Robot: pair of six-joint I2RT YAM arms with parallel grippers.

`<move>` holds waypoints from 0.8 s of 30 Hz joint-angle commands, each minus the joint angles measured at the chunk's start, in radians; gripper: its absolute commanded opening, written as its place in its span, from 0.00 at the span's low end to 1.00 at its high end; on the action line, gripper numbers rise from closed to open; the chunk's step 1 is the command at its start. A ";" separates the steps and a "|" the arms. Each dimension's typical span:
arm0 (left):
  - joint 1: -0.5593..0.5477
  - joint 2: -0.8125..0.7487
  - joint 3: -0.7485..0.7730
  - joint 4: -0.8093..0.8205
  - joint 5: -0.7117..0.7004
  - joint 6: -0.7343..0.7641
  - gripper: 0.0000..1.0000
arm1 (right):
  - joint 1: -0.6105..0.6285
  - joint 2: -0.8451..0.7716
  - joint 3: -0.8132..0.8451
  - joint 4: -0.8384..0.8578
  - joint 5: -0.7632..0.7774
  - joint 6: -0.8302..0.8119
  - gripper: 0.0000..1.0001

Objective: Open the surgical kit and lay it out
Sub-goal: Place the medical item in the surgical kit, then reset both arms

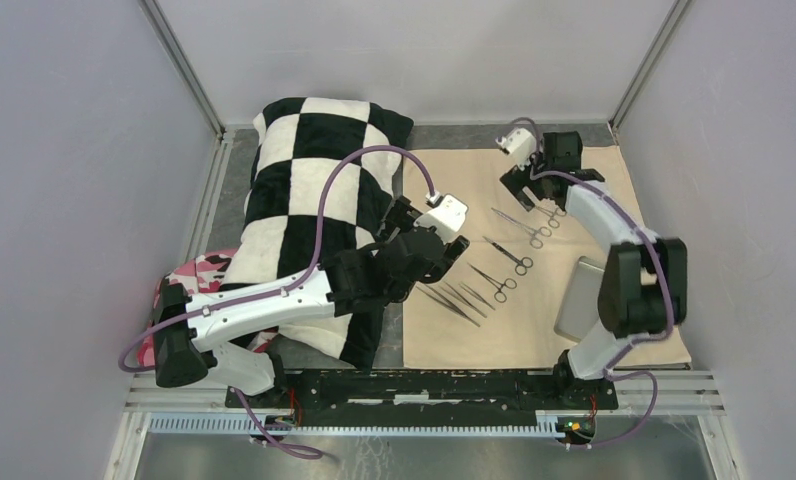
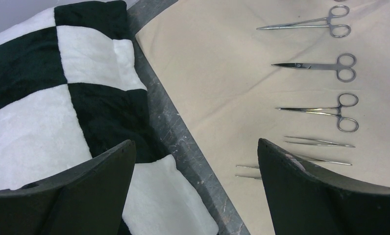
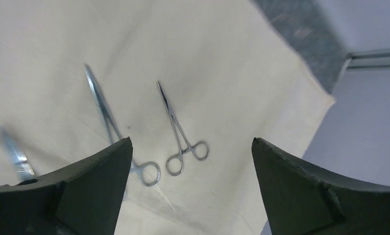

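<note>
The beige cloth wrap (image 1: 444, 180) lies spread flat on the right half of the table. Scissor-handled forceps (image 1: 522, 227) and scissors (image 1: 509, 255) lie on it in a row, with thin tweezers (image 1: 456, 303) below them. The grey metal tray (image 1: 580, 298) sits at the cloth's right, partly hidden by the right arm. My left gripper (image 1: 452, 258) is open and empty above the cloth's left edge, beside the tweezers (image 2: 320, 143). My right gripper (image 1: 519, 190) is open and empty above two forceps (image 3: 183, 134) near the cloth's far right corner.
A black-and-white checkered pillow (image 1: 304, 200) lies left of the cloth, under my left arm; it also shows in the left wrist view (image 2: 60, 98). A pink camouflage cloth (image 1: 196, 272) pokes out at its near left. Grey walls enclose the table on three sides.
</note>
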State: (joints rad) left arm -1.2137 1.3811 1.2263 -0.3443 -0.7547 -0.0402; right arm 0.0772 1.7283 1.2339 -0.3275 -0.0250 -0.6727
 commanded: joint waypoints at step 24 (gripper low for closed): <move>0.040 -0.678 0.164 -0.119 0.335 -0.321 1.00 | 0.167 -1.334 0.122 -0.296 0.102 0.739 0.98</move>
State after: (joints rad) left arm -1.1748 0.7666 1.3193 -0.4286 -0.4603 -0.2508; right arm 0.2466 0.3927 1.2713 -0.5991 -0.0559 0.0120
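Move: The small clamp just laid down lies about 8 cm below the right hand's open fingers, some 2 cm ahead and 1 cm to the right. From that hand, the long clamp is about 2 cm back and 5 cm left, the scissors 10 cm back and 9 cm left, and the empty tray 23 cm back and 6 cm right, all at table level. From the left hand the small clamp lies roughly 22 cm ahead, 29 cm right and 24 cm below. Up and back, fast, the right hand withdraws from the small clamp towards its base, rising some 35 cm and drawing back about 30, steepest at first; its fingers, already free and wide open, swing up from slanting down to slightly above level as it rolls left side up. The left hand, also empty and open, lifts about 20 cm, going left and somewhat back, rolling some 45 degrees left side down. ##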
